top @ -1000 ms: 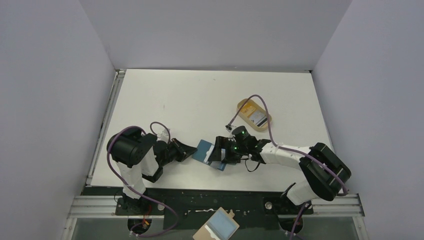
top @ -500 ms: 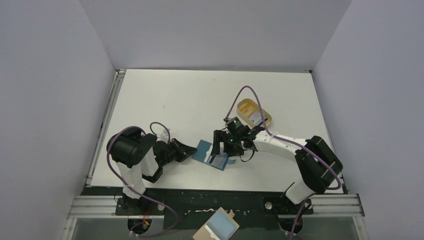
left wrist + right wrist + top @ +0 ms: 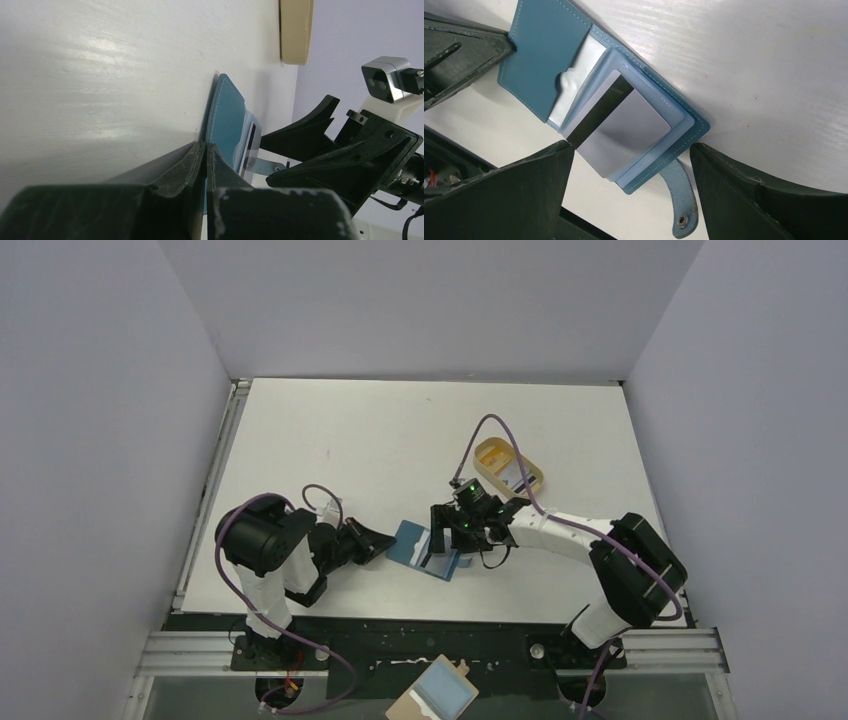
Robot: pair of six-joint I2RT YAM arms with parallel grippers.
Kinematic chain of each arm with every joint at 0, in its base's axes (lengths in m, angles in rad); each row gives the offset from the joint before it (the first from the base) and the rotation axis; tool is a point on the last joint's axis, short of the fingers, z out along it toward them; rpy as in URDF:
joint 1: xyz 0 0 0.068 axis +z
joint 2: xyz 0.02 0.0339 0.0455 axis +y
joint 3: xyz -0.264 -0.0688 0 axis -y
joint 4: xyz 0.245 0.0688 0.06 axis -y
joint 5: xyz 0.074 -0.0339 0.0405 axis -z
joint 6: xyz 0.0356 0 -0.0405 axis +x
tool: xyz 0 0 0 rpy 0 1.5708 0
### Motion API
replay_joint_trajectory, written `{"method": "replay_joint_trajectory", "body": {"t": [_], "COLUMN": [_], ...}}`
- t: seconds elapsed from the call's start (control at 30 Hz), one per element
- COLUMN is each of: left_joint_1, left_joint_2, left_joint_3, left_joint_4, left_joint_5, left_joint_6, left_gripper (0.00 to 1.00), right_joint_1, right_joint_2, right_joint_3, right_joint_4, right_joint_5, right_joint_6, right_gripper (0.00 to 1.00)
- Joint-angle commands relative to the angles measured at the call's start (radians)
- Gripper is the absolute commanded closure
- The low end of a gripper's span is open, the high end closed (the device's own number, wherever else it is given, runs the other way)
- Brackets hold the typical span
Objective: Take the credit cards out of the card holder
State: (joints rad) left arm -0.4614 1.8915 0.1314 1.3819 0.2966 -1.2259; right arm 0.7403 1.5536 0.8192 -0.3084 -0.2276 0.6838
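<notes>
The teal card holder (image 3: pixel 411 542) lies open on the table, its snap tab (image 3: pixel 681 195) hanging loose. A pale credit card with a dark stripe (image 3: pixel 629 130) sits in its light-blue pocket. My right gripper (image 3: pixel 631 146) hovers open just above it, one finger on each side of the card, touching nothing; the top view shows the same gripper (image 3: pixel 446 539). My left gripper (image 3: pixel 205 146) is shut, its tips pressed to the left edge of the holder's cover (image 3: pixel 226 120). I cannot tell whether it pinches the cover. Another pale card (image 3: pixel 513 474) lies in the tan tray.
The tan oval tray (image 3: pixel 490 450) stands behind the right arm, with the arm's purple cable arching over it. A tan board with a light-blue rectangle (image 3: pixel 440 695) lies below the table's front rail. White walls close the table on three sides.
The right arm swung its forearm toward the back and turned its gripper over the open holder, jaws a little wider. The cable shifted left over the tray. The left arm and holder stayed put.
</notes>
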Motion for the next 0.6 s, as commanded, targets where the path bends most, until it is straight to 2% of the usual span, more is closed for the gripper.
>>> {"method": "replay_joint_trajectory", "body": {"t": [0.0, 0.17, 0.33, 0.47, 0.57], "left_joint_1": [-0.039, -0.081, -0.092, -0.102, -0.109], "left_joint_2": [0.012, 0.008, -0.006, -0.001, 0.003], "left_joint_3": [-0.007, -0.001, -0.006, -0.003, 0.000], "left_joint_4": [0.016, 0.016, 0.016, 0.016, 0.017], "left_joint_5": [-0.052, -0.093, -0.120, -0.134, -0.142], "left_joint_6": [0.036, 0.028, 0.028, 0.028, 0.029], "left_gripper": [1.00, 1.00, 1.00, 1.00, 1.00], "right_joint_1": [0.024, 0.065, 0.113, 0.159, 0.171], "right_joint_2": [-0.029, -0.030, 0.014, 0.077, 0.099], "right_joint_3": [0.050, 0.138, 0.308, 0.441, 0.490], "right_joint_4": [0.043, -0.085, -0.319, -0.507, -0.566], "right_joint_5": [0.064, 0.183, 0.341, 0.456, 0.511], "right_joint_6": [-0.032, -0.043, -0.048, -0.004, 0.032], "right_gripper": [0.10, 0.13, 0.13, 0.11, 0.11]}}
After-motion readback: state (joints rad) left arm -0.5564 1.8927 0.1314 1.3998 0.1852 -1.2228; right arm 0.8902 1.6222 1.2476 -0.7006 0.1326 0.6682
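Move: The right hand, fingers wide open, is low over the open card holder. The striped card in its clear pocket lies about 3 cm to that hand's left, level fore and aft and some 2 cm below; the blue flap is about 9 cm left and 2 cm ahead, the strap about 4 cm right and 3 cm back. From the left hand, already on the flap's outer edge, the flap's middle is 3 cm right and the card about 9 cm right and 2 cm back. The left hand keeps its shut fingers pinched on the flap's outer edge and draws the card holder a little over 1 cm to the right. After lingering low by the card, the right hand lifts empty and away from the card, up about 7 cm, forward some 3 cm and slightly left, fingers still wide and swinging about 20 degrees to point more steeply down. ##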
